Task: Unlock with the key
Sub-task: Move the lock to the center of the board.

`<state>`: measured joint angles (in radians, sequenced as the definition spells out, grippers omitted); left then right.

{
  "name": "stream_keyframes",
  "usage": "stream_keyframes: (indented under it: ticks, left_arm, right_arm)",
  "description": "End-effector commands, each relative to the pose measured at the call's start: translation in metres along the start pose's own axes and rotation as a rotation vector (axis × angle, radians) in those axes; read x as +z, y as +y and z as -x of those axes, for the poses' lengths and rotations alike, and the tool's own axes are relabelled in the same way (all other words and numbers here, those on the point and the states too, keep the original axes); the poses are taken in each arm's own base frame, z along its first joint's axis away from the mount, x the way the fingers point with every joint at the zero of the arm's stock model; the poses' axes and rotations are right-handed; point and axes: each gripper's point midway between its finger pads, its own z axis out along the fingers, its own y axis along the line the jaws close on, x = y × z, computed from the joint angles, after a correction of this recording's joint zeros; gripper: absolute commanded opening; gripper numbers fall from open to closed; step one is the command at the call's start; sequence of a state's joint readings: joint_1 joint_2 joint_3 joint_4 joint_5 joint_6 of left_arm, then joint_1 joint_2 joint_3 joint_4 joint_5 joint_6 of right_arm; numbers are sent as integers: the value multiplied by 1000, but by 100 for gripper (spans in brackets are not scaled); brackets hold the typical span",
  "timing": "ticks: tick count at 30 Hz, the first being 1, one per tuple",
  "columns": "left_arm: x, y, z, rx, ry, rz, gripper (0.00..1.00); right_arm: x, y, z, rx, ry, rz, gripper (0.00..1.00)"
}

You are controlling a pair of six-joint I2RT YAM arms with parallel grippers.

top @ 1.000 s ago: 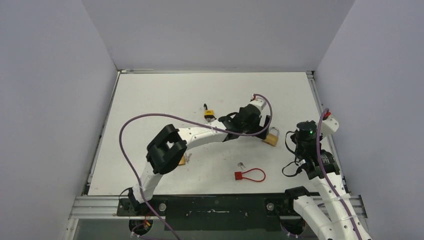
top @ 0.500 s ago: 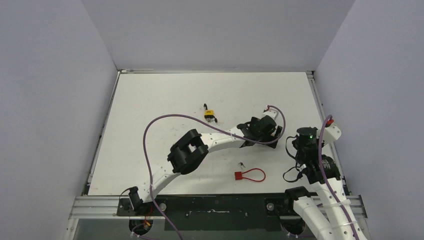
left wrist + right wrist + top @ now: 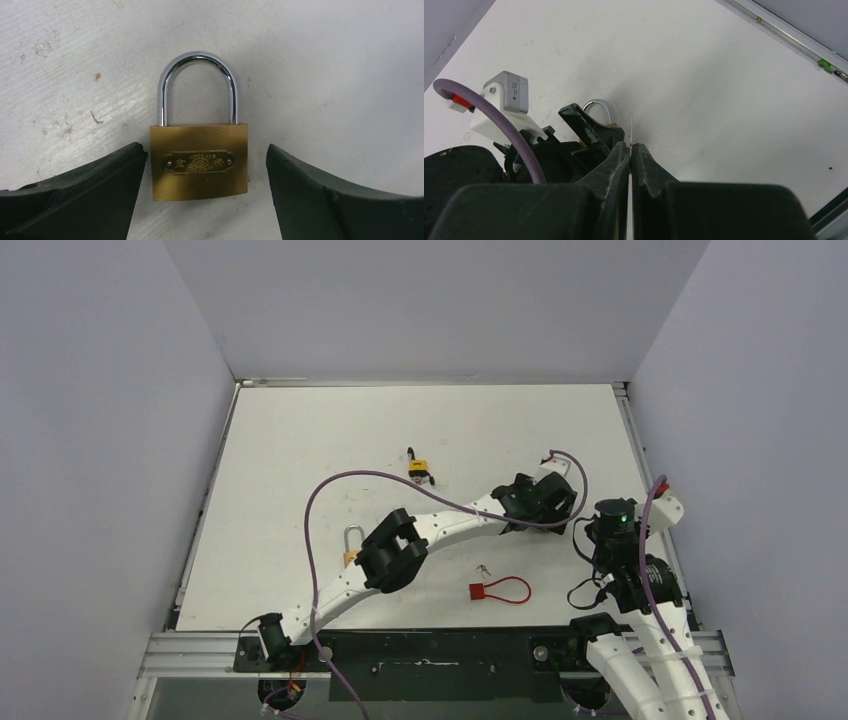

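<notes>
A brass padlock [image 3: 199,162] with a closed chrome shackle [image 3: 196,60] lies flat on the white table. My left gripper [image 3: 206,151] is open and straddles its body. The left finger [image 3: 100,185] is almost against the lock, while the right finger [image 3: 320,195] stands a little apart. In the top view the left gripper [image 3: 543,502] hides this padlock. My right gripper [image 3: 630,146] is shut on the key [image 3: 631,127], a thin blade seen edge-on that sticks out past the fingertips. It sits just right of the left gripper, and the shackle [image 3: 598,106] shows beyond.
A second brass padlock [image 3: 353,541] lies beside the left arm's elbow. A small yellow padlock [image 3: 418,468] is mid-table. A red lock with a cable loop [image 3: 499,590] and a small loose key [image 3: 484,568] lie near the front. The table's right rail [image 3: 632,440] is close to both grippers.
The left arm swung right and stretched out, bringing its gripper down over the padlock, and its jaws narrowed a little. The padlock by its elbow came into view. The right arm shifted slightly.
</notes>
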<state>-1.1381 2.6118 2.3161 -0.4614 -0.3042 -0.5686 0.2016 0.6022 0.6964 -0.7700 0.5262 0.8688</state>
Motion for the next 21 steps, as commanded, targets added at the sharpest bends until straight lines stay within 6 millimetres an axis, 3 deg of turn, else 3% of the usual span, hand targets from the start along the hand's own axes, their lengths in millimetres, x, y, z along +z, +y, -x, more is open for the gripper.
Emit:
stream_keyframes:
  ticks: [1, 4, 8, 12, 16, 21]
  left_arm:
    - [-2, 23, -22, 40, 99, 109, 88]
    - [-2, 25, -30, 51, 127, 109, 83]
    - [0, 34, -38, 47, 171, 127, 64]
    - [-1, 52, -36, 30, 188, 166, 54]
    - [-9, 76, -27, -6, 186, 187, 50]
    - [-29, 115, -40, -51, 227, 225, 49]
  right_arm:
    - [-10, 3, 18, 30, -45, 24, 0]
    - [-14, 5, 24, 35, -56, 36, 0]
    - [-19, 8, 31, 35, -68, 53, 0]
    - [-21, 10, 36, 29, -80, 63, 0]
    - [-22, 12, 37, 25, -80, 78, 0]
    - [-19, 17, 28, 18, -52, 104, 0]
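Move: Between the left hand's open fingers lies the brass padlock, its middle about 1 cm ahead of the hand point and 1 cm below, neither left nor right. From that hand the yellow lock lies some 31 cm left and 13 cm farther out, the loose keys 17 cm left and 11 cm back, and the red cable lock 13 cm left and 15 cm back. From the right hand the padlock is roughly 9 cm ahead, 4 cm left and 15 cm below. Closing its fingers onto the two sides of the brass padlock's body while easing left and slightly down, the left hand pinches it, then speeds up and drags it left along the board towards the centre, ending with a little forward. It travels about 5 cm in all. The right hand, fingers still shut on a key, rises some 2.5 cm. ##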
